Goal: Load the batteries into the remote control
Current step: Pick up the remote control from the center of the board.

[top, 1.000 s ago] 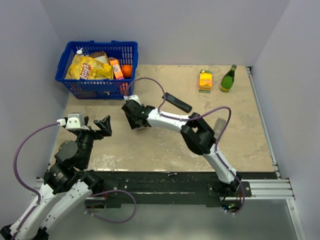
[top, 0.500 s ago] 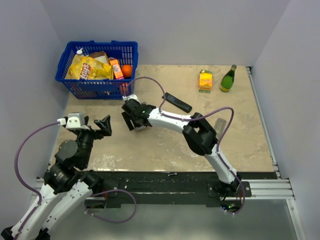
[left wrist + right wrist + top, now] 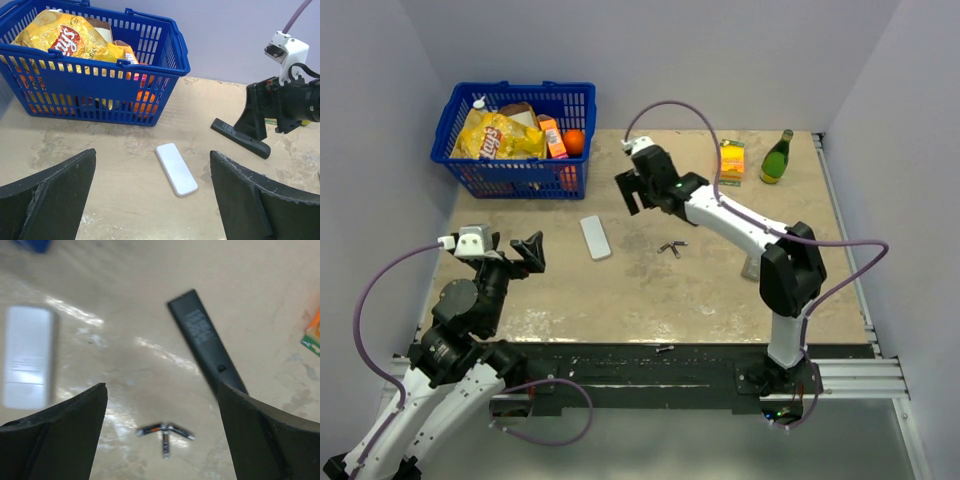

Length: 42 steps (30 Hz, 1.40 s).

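Observation:
A white remote lies flat on the table, also in the left wrist view and the right wrist view. A black remote lies further back; the right arm hides it from above. Three small batteries touch at their ends in an arrow shape. My right gripper hovers open and empty above the table, between the remotes. My left gripper is open and empty, near the white remote's left side.
A blue basket with a chip bag and an orange stands at the back left. An orange box and a green bottle stand at the back right.
My right gripper opened, lifted off and swung right and back toward the table's rear centre. The white remote now lies uncovered where it had been. The left arm stayed put.

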Available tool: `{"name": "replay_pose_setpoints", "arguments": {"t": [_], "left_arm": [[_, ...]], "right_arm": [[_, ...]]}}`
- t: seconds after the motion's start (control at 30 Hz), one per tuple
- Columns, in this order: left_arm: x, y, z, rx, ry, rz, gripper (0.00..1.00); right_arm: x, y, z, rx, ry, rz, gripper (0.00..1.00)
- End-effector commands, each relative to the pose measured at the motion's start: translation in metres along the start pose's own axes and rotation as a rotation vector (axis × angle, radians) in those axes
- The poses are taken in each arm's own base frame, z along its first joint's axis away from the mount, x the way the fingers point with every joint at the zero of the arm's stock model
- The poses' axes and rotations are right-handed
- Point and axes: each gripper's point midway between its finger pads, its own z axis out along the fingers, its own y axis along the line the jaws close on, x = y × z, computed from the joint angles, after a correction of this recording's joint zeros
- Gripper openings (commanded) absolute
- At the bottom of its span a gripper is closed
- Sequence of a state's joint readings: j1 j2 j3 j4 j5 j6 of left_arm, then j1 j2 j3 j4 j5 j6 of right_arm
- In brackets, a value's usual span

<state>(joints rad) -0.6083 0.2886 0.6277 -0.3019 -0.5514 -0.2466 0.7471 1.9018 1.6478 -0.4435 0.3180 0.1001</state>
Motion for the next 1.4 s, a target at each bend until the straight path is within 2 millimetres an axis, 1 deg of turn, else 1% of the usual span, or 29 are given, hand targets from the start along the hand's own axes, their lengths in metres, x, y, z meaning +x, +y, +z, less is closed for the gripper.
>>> {"name": "replay_pose_setpoints", "arguments": {"t": [0.0,0.03,0.07,0.1,0.13,0.2,0.23,0.27,0.3,0.33,0.43,0.53,0.67,0.8,0.9,1.0,1.1,1.2,1.23,1.27,1.3,1.33,1.37], "left_arm": [[-0.003,-0.002,0.002,0.012,-0.014,0.011,1.00],[-0.003,-0.003,0.002,0.014,-0.015,0.010,1.00],[-0.003,-0.003,0.002,0.013,-0.013,0.011,1.00],[-0.002,-0.003,0.003,0.017,-0.009,0.013,1.00],[-0.001,-0.003,0.003,0.015,-0.008,0.014,1.00],[-0.002,-0.003,0.003,0.015,-0.008,0.014,1.00],[-0.001,-0.003,0.003,0.015,-0.008,0.014,1.00],[0.000,-0.003,0.003,0.016,-0.005,0.015,1.00],[-0.001,-0.003,0.003,0.015,-0.008,0.014,1.00],[-0.001,-0.003,0.003,0.017,-0.007,0.014,1.00],[-0.001,-0.003,0.004,0.017,-0.006,0.015,1.00],[-0.001,-0.004,0.004,0.020,-0.007,0.014,1.00],[0.000,-0.004,0.005,0.019,-0.003,0.018,1.00],[0.001,-0.004,0.006,0.019,-0.001,0.018,1.00],[0.002,-0.006,0.007,0.024,0.003,0.023,1.00],[0.002,-0.006,0.008,0.029,0.005,0.024,1.00],[0.002,-0.007,0.008,0.032,0.004,0.023,1.00],[0.001,-0.008,0.008,0.039,0.001,0.022,1.00],[0.000,-0.008,0.008,0.042,0.001,0.020,1.00],[0.000,-0.010,0.008,0.052,0.000,0.018,1.00],[0.000,-0.009,0.009,0.052,-0.001,0.019,1.00],[0.000,-0.010,0.009,0.055,-0.001,0.016,1.00],[0.000,-0.011,0.008,0.064,0.000,0.015,1.00]], "right_arm": [[0.021,-0.051,0.012,0.013,0.052,-0.027,0.93],[0.023,-0.059,0.013,0.019,0.057,-0.014,0.93],[0.028,-0.073,0.016,0.018,0.070,-0.030,0.94],[0.030,-0.079,0.017,0.019,0.073,-0.027,0.94],[0.033,-0.093,0.020,0.034,0.082,-0.013,0.94],[0.040,-0.101,0.021,0.033,0.101,-0.016,0.94],[0.043,-0.110,0.022,0.040,0.112,-0.006,0.94],[0.049,-0.111,0.023,0.030,0.124,-0.002,0.94],[0.050,-0.113,0.024,0.021,0.126,0.005,0.94],[0.051,-0.119,0.024,0.023,0.123,0.017,0.94],[0.061,-0.125,0.027,0.026,0.143,0.018,0.94],[0.067,-0.124,0.031,-0.002,0.161,-0.010,0.94],[0.082,-0.125,0.048,-0.016,0.203,-0.012,0.92],[0.094,-0.125,0.058,-0.020,0.236,-0.015,0.91],[0.099,-0.127,0.063,-0.016,0.249,-0.011,0.90],[0.099,-0.130,0.065,-0.011,0.250,-0.008,0.89],[0.104,-0.134,0.061,0.022,0.270,0.021,0.89],[0.111,-0.150,0.043,0.130,0.281,0.123,0.90],[0.114,-0.155,0.032,0.169,0.281,0.187,0.90],[0.116,-0.160,0.026,0.199,0.284,0.214,0.91],[0.120,-0.169,0.018,0.256,0.289,0.240,0.91],[0.133,-0.172,0.010,0.287,0.315,0.300,0.92],[0.131,-0.175,-0.002,0.306,0.301,0.327,0.92]]}}
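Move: Some 15 cm below the right hand, the black remote's middle lies about 7 cm to the right and 6 cm ahead. The loose batteries are roughly 7 cm right and 7 cm back; the white remote is some 16 cm left and 4 cm back. The grey remote lies about 32 cm right and 10 cm back. From the left hand, the black remote is roughly 26 cm ahead, 33 cm right and well below. Swinging about 13 cm right and a little forward while sinking, the open right hand goes to the black remote's near, right-hand end, then drops almost straight down there to some 13 cm below its start, fingers tipping more steeply down. It then lifts slightly and slides a few centimetres right and back, turning clockwise, fingers still open; no touch can be seen. ##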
